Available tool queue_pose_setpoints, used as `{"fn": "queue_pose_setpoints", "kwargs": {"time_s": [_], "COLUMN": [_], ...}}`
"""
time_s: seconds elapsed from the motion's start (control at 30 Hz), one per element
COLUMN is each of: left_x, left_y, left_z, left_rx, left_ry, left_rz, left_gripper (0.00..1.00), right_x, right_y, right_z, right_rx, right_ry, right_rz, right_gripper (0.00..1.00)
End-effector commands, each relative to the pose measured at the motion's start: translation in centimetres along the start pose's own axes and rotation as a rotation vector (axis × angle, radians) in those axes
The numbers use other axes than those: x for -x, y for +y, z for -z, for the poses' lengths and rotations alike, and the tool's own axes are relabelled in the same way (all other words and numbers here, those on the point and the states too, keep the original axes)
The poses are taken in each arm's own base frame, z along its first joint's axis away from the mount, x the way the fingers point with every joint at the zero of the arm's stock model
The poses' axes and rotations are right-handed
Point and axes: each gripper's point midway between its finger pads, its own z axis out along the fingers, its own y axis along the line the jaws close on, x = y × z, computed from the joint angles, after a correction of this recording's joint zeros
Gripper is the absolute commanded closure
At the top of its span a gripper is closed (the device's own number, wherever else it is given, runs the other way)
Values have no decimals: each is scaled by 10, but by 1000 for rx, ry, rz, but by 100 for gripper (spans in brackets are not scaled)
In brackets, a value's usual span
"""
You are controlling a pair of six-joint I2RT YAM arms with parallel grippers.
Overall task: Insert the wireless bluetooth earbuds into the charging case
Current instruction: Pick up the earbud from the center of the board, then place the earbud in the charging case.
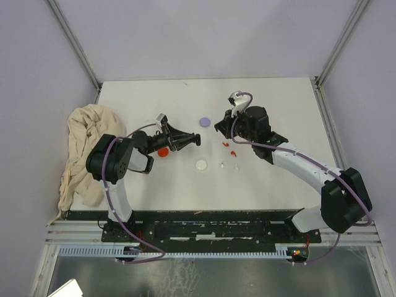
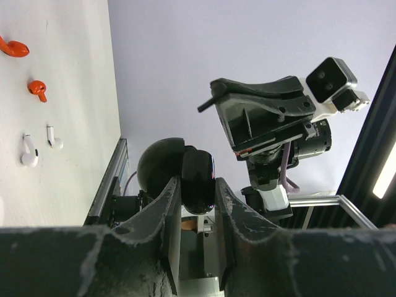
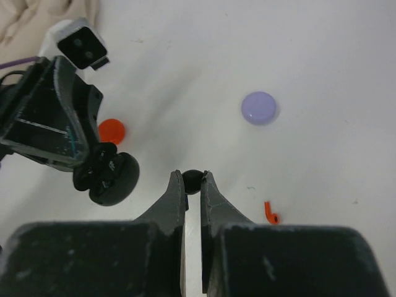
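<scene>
My left gripper (image 2: 198,180) is shut on a black round charging case (image 2: 197,185) with its lid (image 2: 159,162) swung open. In the top view that gripper (image 1: 194,141) holds the case above the table's middle. My right gripper (image 3: 190,176) is shut on a black earbud (image 3: 193,181), pinched at the fingertips just right of the open case (image 3: 109,177). In the top view the right gripper (image 1: 218,127) sits a short way right of the case. Two red earbuds (image 1: 226,143) (image 1: 232,151) and two white earbuds (image 1: 221,165) (image 1: 236,166) lie on the table.
A red disc (image 1: 163,151), a white disc (image 1: 201,164) and a lilac disc (image 1: 204,122) lie around the left gripper. A crumpled beige cloth (image 1: 83,154) covers the table's left edge.
</scene>
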Motion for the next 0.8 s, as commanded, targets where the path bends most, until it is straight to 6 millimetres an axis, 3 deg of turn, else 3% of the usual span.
{"fn": "queue_pose_setpoints", "kwargs": {"time_s": [0.0,0.3,0.77], "left_x": [-12,-9,-15], "left_y": [-43,-38,-48], "left_z": [-5,-11,-23], "left_rx": [-153,-153,-184], "left_ry": [16,-6,18], "left_rz": [-205,-159,-147], "left_gripper": [97,97,97], "right_x": [52,56,33], "right_y": [35,59,74], "right_z": [13,21,15], "right_rx": [190,352,472], "right_ry": [-233,-396,-478], "right_rz": [46,87,178], "right_gripper": [99,98,98]}}
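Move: The right hand already holds the black earbud high over the table; the black charging case, gripped by the left hand, lies about 6 cm to its left, 5 cm back and 3 cm lower. On the table some 19 cm below are the purple disc, 8 cm ahead and 4 cm left of the right hand, a red earbud about 3 cm to its right, and the white disc 8 cm back and 5 cm left. From the left hand the black earbud is roughly 7 cm right, 5 cm ahead and 3 cm above. Keeping its pinch on the black earbud, the right hand swings left and back towards the case, about 5 cm across and some 3 cm up with a slight dip at the end, while its wrist turns about 30 degrees in all, counter-clockwise with the fingertips tipping up towards level and the left side rising. The left hand keeps its grip on the case and brings it some 2 cm to the right to meet the earbud, rising about 1 cm late on, its attitude nearly unchanged. ##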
